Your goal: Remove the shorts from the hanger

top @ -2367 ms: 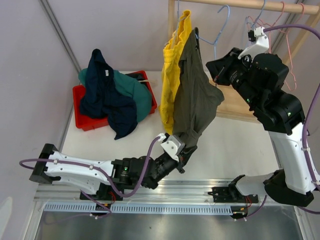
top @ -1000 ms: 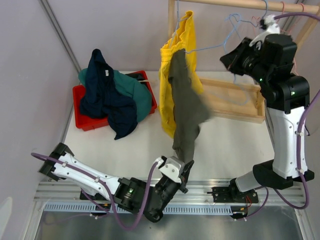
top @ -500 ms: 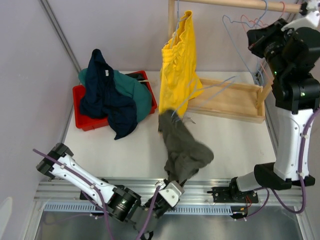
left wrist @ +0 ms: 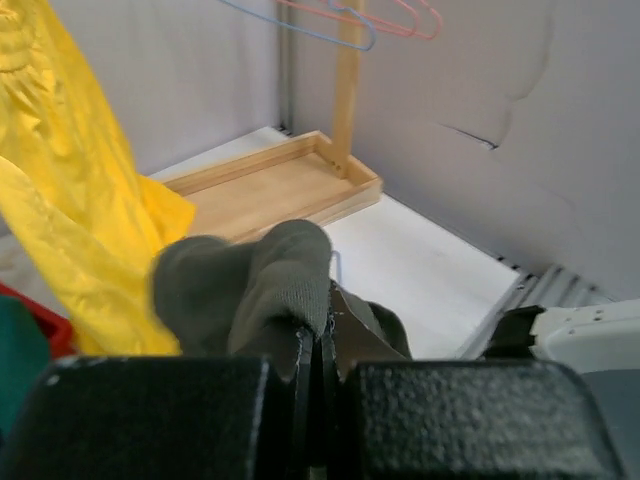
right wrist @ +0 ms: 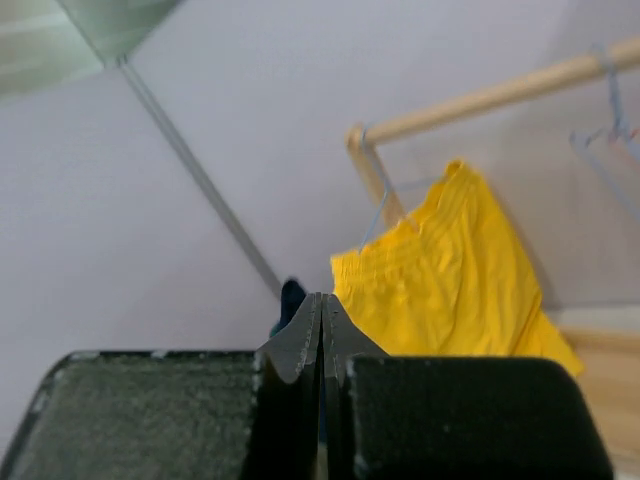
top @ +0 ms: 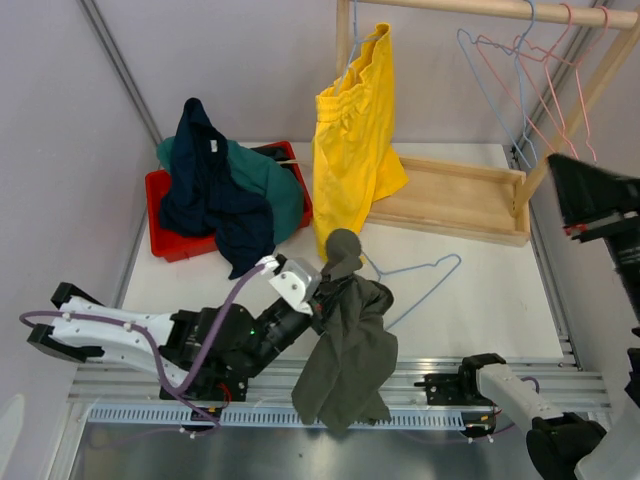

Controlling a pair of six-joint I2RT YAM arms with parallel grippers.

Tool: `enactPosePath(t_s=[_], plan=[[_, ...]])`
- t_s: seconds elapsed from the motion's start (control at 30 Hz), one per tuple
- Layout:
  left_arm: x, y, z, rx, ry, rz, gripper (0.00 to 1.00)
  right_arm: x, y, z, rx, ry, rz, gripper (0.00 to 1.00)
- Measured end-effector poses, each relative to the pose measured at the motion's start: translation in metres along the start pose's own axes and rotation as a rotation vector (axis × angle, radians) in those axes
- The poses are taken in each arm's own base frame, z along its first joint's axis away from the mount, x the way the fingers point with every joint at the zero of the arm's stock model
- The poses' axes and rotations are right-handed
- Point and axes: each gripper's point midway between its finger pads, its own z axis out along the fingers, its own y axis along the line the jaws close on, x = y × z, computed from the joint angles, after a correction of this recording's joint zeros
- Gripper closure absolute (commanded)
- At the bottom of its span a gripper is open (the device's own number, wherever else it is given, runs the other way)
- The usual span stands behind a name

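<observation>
Olive-grey shorts (top: 346, 362) hang from my left gripper (top: 324, 293) and drape over the table's front edge. In the left wrist view the left gripper (left wrist: 322, 332) is shut on a bunched fold of these shorts (left wrist: 262, 272). Bright yellow shorts (top: 354, 150) still hang on a blue hanger from the wooden rail. A bare blue hanger (top: 424, 279) lies flat on the table beside the olive-grey shorts. My right gripper (right wrist: 322, 312) is shut with nothing in it, raised, facing the yellow shorts (right wrist: 450, 270). The right arm (top: 598, 200) shows at the right edge.
A red bin (top: 162, 196) at the back left holds navy shorts (top: 212, 200) and teal green shorts (top: 272, 184). The rack's wooden base tray (top: 470, 200) sits at the back right. Empty blue and pink hangers (top: 528, 62) hang on the rail.
The olive-grey shorts have come free and moved down and left with the left gripper. Their blue hanger has dropped onto the table. The right arm has swung off to the right edge.
</observation>
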Motion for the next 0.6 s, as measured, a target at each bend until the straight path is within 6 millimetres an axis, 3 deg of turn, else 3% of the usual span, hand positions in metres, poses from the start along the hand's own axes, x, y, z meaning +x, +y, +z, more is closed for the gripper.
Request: enactPosePath(t_s=[0.07,0.13,0.2,0.23,0.27,0.33,0.4,0.47,0.6], plan=[[0.015,0.0,-0.015,0.037,0.028,-0.046,1.0,0.034,-0.005,0.005,-0.034,0.107,0.012,1.0],[0.039,0.0,-0.033,0.068,0.088,-0.047,1.0,0.087,-0.025,0.016,-0.02,0.272,0.037,1.0],[0.061,0.004,-0.051,0.071,0.16,-0.019,1.0,0.146,-0.056,0.027,0.038,0.454,0.066,0.74],[0.065,0.009,-0.057,0.056,0.183,-0.006,1.0,0.167,-0.067,0.028,0.062,0.516,0.076,0.45],[0.065,0.017,-0.061,0.032,0.2,0.027,1.0,0.193,-0.08,0.028,0.091,0.598,0.094,0.37],[0.044,0.037,-0.064,-0.03,0.189,0.059,1.0,0.237,-0.102,0.025,0.139,0.727,0.111,0.21],[0.004,0.058,-0.063,-0.083,0.122,0.081,1.0,0.265,-0.113,0.013,0.171,0.814,0.127,0.19],[-0.043,0.082,-0.065,-0.14,0.027,0.081,1.0,0.272,-0.113,0.005,0.172,0.835,0.125,0.19],[-0.129,0.15,-0.078,-0.313,-0.124,0.038,1.0,0.255,-0.101,-0.005,0.127,0.775,0.103,0.18]])
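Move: The left hand already grips the olive shorts; the red tray with its pile of shorts lies about 45 cm ahead, 28 cm left and 36 cm below. The yellow shorts hang some 38 cm ahead of it, 7 cm right, 6 cm below. From the empty right hand those yellow shorts are about 33 cm ahead, 27 cm left and 28 cm below; the blue hanger lies 14 cm ahead, 10 cm left, some 64 cm below. Keeping its grip on the olive shorts, the left hand dips about 7 cm while drawing slightly back, then swings left some 17 cm and lifts towards the tray side, turning counter-clockwise. The shut right hand drops about 26 cm, going forward and left, then eases back 2 cm; its fingers open wide and tip down some 40 degrees, touching nothing. ##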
